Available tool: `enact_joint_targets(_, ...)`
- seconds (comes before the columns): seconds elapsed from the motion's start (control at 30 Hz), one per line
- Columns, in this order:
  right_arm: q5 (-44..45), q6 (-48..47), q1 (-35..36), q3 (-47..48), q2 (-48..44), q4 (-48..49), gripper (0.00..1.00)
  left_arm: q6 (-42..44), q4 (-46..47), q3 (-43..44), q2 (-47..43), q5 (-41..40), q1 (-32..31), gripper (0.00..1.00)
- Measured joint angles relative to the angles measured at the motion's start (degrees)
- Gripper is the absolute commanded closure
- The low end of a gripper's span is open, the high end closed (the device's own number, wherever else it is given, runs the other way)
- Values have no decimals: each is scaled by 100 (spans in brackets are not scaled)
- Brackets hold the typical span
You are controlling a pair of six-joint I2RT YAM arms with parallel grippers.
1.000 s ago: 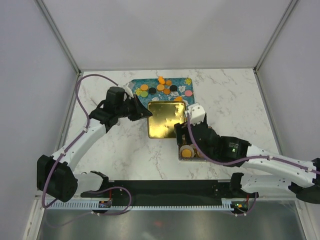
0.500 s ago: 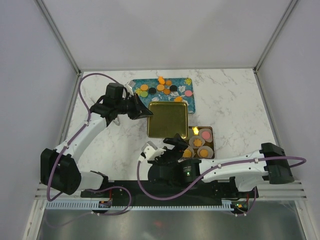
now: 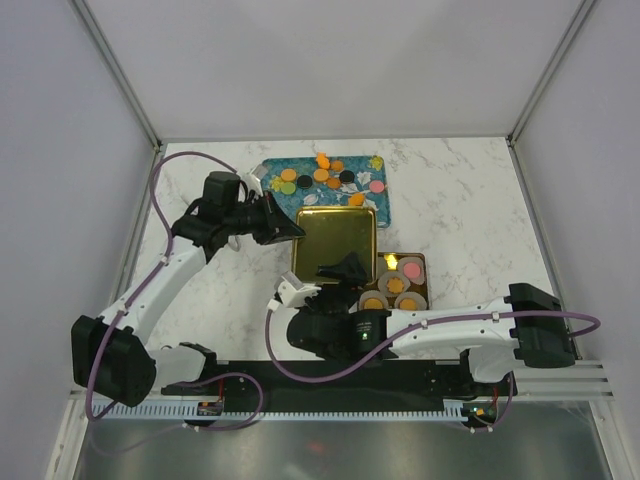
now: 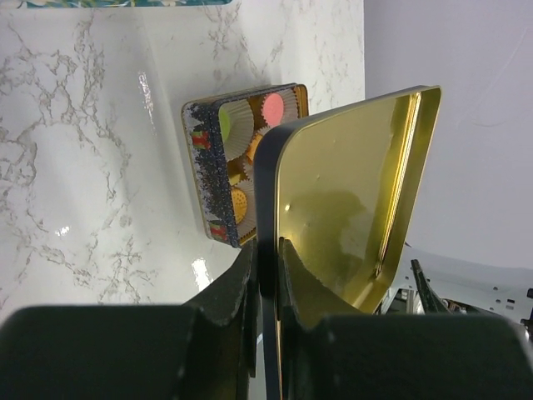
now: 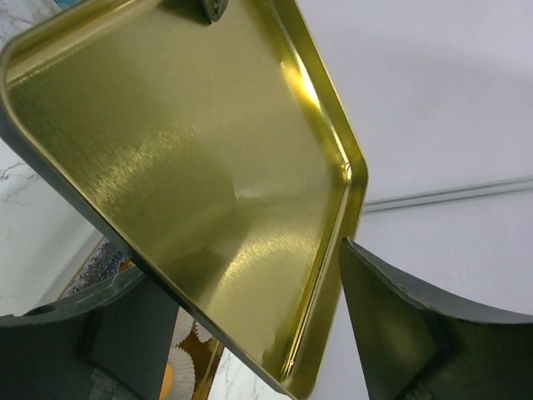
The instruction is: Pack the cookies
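Note:
My left gripper (image 3: 292,228) (image 4: 268,250) is shut on the left rim of a gold tin lid (image 3: 336,243) (image 4: 350,192), which it holds tilted off the table. My right gripper (image 3: 336,271) (image 5: 237,267) is open at the lid's (image 5: 183,158) near edge, one finger on each side of it and a gap beside the right finger (image 5: 416,325). Loose cookies (image 3: 325,178), mostly orange, lie on a blue patterned tray (image 3: 385,205) behind the lid. More cookies (image 3: 398,288) (image 4: 273,108) sit in white paper cups inside the tin box (image 3: 421,262) (image 4: 202,167).
The right arm (image 3: 450,328) lies across the near side of the marble table (image 3: 470,200), from the right base to the middle. The left arm (image 3: 165,270) reaches up along the left side. Grey walls close in the table on three sides.
The right arm has swung from the tin box round to the left, uncovering the box, and its gripper now straddles the lid's near edge. The left gripper keeps its hold on the lid.

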Motion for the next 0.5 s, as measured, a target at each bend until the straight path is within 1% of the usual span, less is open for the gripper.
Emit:
enact_joint_targets(0.03,9,-94,-2,0,31,66,23,0,-4,-20,-33,17,2,94)
enact_joint_targets(0.07,11,-177,-2,0,57,116,31,-4,0,-28,-52,28,2,91)
enact_joint_targets(0.13,11,-339,-2,0,85,181,41,-31,20,-31,-72,39,7,88)
enact_joint_targets(0.17,11,-393,0,0,85,208,54,-50,44,-31,-83,57,9,83)
enact_joint_targets(0.23,22,-568,0,11,85,245,65,-92,81,-28,-94,90,20,76)
enact_joint_targets(0.27,13,-667,9,15,87,236,73,-114,125,-26,-98,118,28,73)
enact_joint_targets(0.33,-111,-833,24,15,90,223,79,-142,190,-4,-120,146,26,65)
enact_joint_targets(0.37,-136,-898,46,22,90,225,84,-157,212,22,-125,168,20,54)
enact_joint_targets(0.43,-76,-970,55,70,90,269,87,-142,229,66,-136,166,15,42)
enact_joint_targets(0.47,-28,-990,48,118,90,291,88,-144,223,85,-144,164,17,33)
enact_joint_targets(0.5,7,-1003,37,173,87,317,89,-133,205,111,-146,149,17,30)
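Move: The left gripper still pinches the gold lid by its left rim, the lid's middle some 7 cm to its right and about 1 cm back. For the right gripper, open at the near rim, the lid's middle lies about 6 cm ahead and 2 cm left, about level. The cookie tin stands roughly 12 cm right of the right gripper, level with it fore and aft, and some 20 cm below; the cookie tray is about 21 cm ahead and 4 cm left, as far down. Keep the right gripper at the gold lid's near rim and shut its wide-open fingers until they pinch the rim, letting the hand ease only about 1 cm left and, at the end, slightly up. As it closes, open the left fingers to over half wide to free the left rim, and raise that hand about 2.5 cm. ##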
